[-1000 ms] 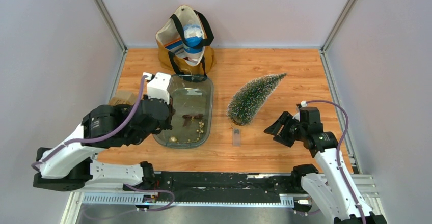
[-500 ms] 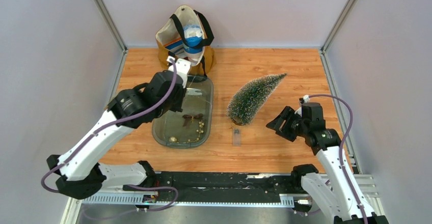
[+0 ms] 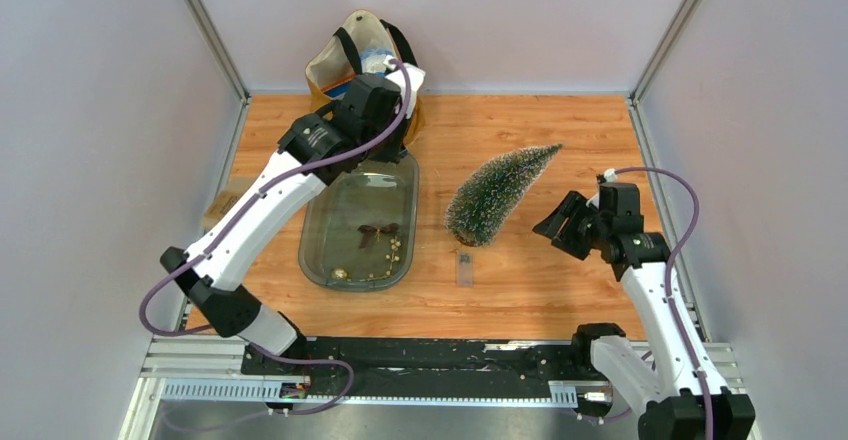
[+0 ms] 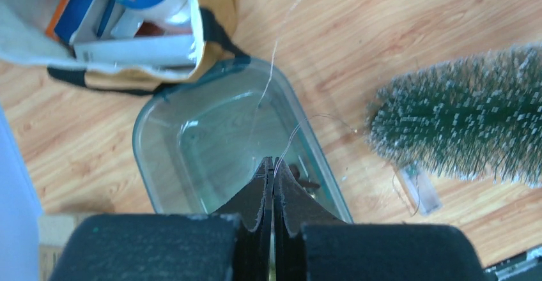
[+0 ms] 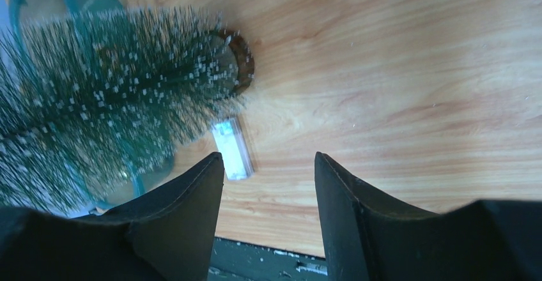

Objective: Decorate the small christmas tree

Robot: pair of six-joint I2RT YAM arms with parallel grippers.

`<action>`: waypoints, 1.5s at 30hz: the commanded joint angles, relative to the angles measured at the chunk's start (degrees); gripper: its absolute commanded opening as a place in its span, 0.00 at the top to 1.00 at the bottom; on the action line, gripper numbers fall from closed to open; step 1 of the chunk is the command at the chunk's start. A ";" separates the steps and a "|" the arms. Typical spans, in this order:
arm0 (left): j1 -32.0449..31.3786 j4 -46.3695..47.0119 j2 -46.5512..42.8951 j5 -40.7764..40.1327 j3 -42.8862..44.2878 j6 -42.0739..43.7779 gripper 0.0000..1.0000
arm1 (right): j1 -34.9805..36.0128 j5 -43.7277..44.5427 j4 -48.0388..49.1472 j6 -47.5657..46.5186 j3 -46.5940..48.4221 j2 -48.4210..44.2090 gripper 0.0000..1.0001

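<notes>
The small christmas tree (image 3: 495,195) lies on its side on the wooden table, base toward the clear tray (image 3: 408,182), tip pointing far right. It also shows in the wrist views (image 4: 460,124) (image 5: 96,108). My left gripper (image 4: 273,163) hangs high over the tray's far end and is shut on a thin wire (image 4: 298,128) that trails away from its tips. A small clear box (image 3: 464,267) rests on the table by the tree's base. To the right of the tree my right gripper (image 3: 555,225) is open and empty (image 5: 268,156), aimed at the base.
A tan tote bag (image 3: 360,70) with packages stands at the back beyond the tray. In the tray lie a brown bow (image 3: 378,230) and a string of beads (image 3: 392,255). A cardboard piece (image 3: 225,200) sits by the left wall. Grey walls enclose the table.
The left arm has swung across from the tray's near left side to high over its far end by the bag. The right gripper has drifted slightly right and away.
</notes>
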 commanded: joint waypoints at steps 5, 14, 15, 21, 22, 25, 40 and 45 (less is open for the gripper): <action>1.20 4.55 11.52 5.09 11.85 7.09 1.00 | -9.14 -8.39 7.90 -3.27 4.95 4.57 0.44; 1.72 11.31 18.21 9.39 13.26 9.64 1.00 | -13.02 -15.96 17.83 -1.78 9.43 13.35 0.43; 1.64 12.02 18.48 10.01 13.08 9.64 1.00 | -12.93 -16.31 19.50 -1.26 10.05 15.11 0.41; 1.64 17.03 21.46 14.40 13.96 9.73 1.00 | -13.02 -22.28 25.92 2.52 15.93 25.66 0.38; 1.72 17.56 22.25 14.84 14.74 9.64 1.00 | -12.93 -22.37 26.62 3.22 17.16 27.58 0.38; 1.64 17.74 24.63 17.03 16.68 8.85 1.00 | -12.49 -23.16 30.32 5.95 19.62 30.94 0.37; 1.63 20.64 32.45 26.18 23.71 4.10 1.00 | -7.92 -15.26 50.87 17.64 18.23 38.85 0.22; 1.72 20.46 34.47 27.59 25.47 2.78 1.00 | -6.52 -15.61 53.71 18.70 20.07 42.54 0.20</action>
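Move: The small christmas tree stands about 20 cm to the right of the left hand, roughly level with it and 19 cm below; the left hand holds a thin wire. The bin lies 8 cm to its left, nearly 30 cm below, and the bag 18 cm ahead, 5 cm left. From the right hand, the wire in the left fingers is some 30 cm left, 10 ahead and 18 higher; the tree is 10 cm left, 8 ahead, and the clear box 15 cm left, level. Swinging right and outward, sinking some 5 cm, the left hand carries the pinched wire about 20 cm from over the bin towards the far side of the tree, turning some 20 degrees clockwise with its fingers still shut. Meanwhile the right hand reaches forward some 22 cm past the tree's right side, rising about 6 cm, its wrist rolling left side up and its fingers tilting up and opening wider, closing in on the left hand. ##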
